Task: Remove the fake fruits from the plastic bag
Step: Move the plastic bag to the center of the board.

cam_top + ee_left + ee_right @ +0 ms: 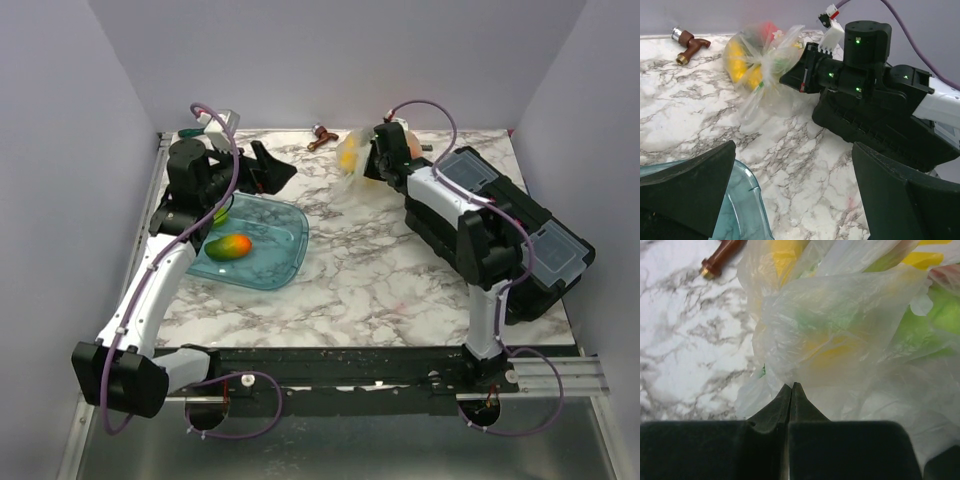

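The plastic bag (351, 156) lies at the back of the table, crinkly and clear, with fake fruits inside: a yellow one (741, 66), a red one (771, 28) and a green one (941, 315). My right gripper (791, 386) is shut, its tips pinched on a fold of the bag's film (840, 330). One mango-coloured fruit (228, 246) rests in the teal tray (275, 262). Above the tray's far edge my left gripper (794, 150) hangs open with nothing between its fingers, well left of the bag.
A small brown tap-shaped object (320, 135) lies by the back wall, left of the bag. A black case with clear lids (520, 225) fills the right side of the table under the right arm. White walls close in the back and sides.
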`<state>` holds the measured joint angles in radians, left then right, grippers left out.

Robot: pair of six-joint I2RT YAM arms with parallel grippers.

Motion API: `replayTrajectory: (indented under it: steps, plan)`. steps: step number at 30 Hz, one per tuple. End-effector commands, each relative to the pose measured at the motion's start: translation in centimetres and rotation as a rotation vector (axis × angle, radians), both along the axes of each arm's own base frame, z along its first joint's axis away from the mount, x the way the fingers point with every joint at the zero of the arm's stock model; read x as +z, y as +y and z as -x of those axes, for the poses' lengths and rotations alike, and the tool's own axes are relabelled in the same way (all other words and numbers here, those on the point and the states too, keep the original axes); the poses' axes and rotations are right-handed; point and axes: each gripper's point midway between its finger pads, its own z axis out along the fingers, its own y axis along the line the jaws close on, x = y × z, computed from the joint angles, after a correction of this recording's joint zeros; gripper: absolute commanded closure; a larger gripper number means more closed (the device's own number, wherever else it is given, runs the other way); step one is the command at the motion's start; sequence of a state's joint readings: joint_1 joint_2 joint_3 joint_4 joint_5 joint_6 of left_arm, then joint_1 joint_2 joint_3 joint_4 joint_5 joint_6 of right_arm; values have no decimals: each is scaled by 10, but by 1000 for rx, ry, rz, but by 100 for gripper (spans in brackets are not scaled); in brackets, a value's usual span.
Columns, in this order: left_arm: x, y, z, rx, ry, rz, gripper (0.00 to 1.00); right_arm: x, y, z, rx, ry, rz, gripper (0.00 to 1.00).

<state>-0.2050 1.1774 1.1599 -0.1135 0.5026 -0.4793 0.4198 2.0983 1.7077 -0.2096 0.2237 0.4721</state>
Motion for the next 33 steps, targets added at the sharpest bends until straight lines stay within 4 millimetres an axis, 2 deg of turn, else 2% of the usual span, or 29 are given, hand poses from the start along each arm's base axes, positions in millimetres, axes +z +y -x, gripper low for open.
replayTrajectory:
  steps: [1,4,8,13,18,19,20,26,29,33]
  plan:
    - [9,-9,2,-52,-1,28,1,27,27,41,202,-8,-96,99]
    - [4,-12,0,-62,18,33,1,20,35,68,274,32,-151,99]
    - [-1,-17,-2,-88,52,40,1,20,41,103,331,67,-208,99]
    - [-2,-33,4,-192,86,85,1,26,44,151,425,110,-250,99]
    - [-17,-48,3,-236,144,77,1,12,30,202,438,191,-246,99]
    - [-19,-53,4,-242,144,64,1,14,28,212,445,189,-259,99]
    - [-21,-58,7,-254,143,48,1,11,24,223,447,201,-263,99]
    - [-19,-97,39,-418,123,62,1,26,4,272,442,197,-302,99]
    - [-24,-107,47,-435,101,11,1,31,-7,292,430,180,-317,99]
    - [-39,-121,56,-399,72,-98,1,28,-27,304,364,183,-283,99]
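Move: The right hand already pinches the bag; the centre of the board, where the bag is headed, lies about 17 cm back, 7 cm to its left and 11 cm below. The teal tray is roughly 17 cm back and 30 cm left, the black case some 18 cm back and 27 cm right, both lower. From the open left hand, the bag is about 20 cm ahead, 20 cm right and 27 cm below; the board's centre, 3 cm ahead, 12 cm right and 33 cm below. Keeping the plastic bag pinched in its shut tips, the right hand pulls it steadily back from the far side, between tray and case, nearly 30 cm, easing up about 4 cm late on and turning counter-clockwise with some roll. The left hand, still wide open, swings some 10 cm right, also back and down, towards the bag, turning clockwise and tipping slightly down. ##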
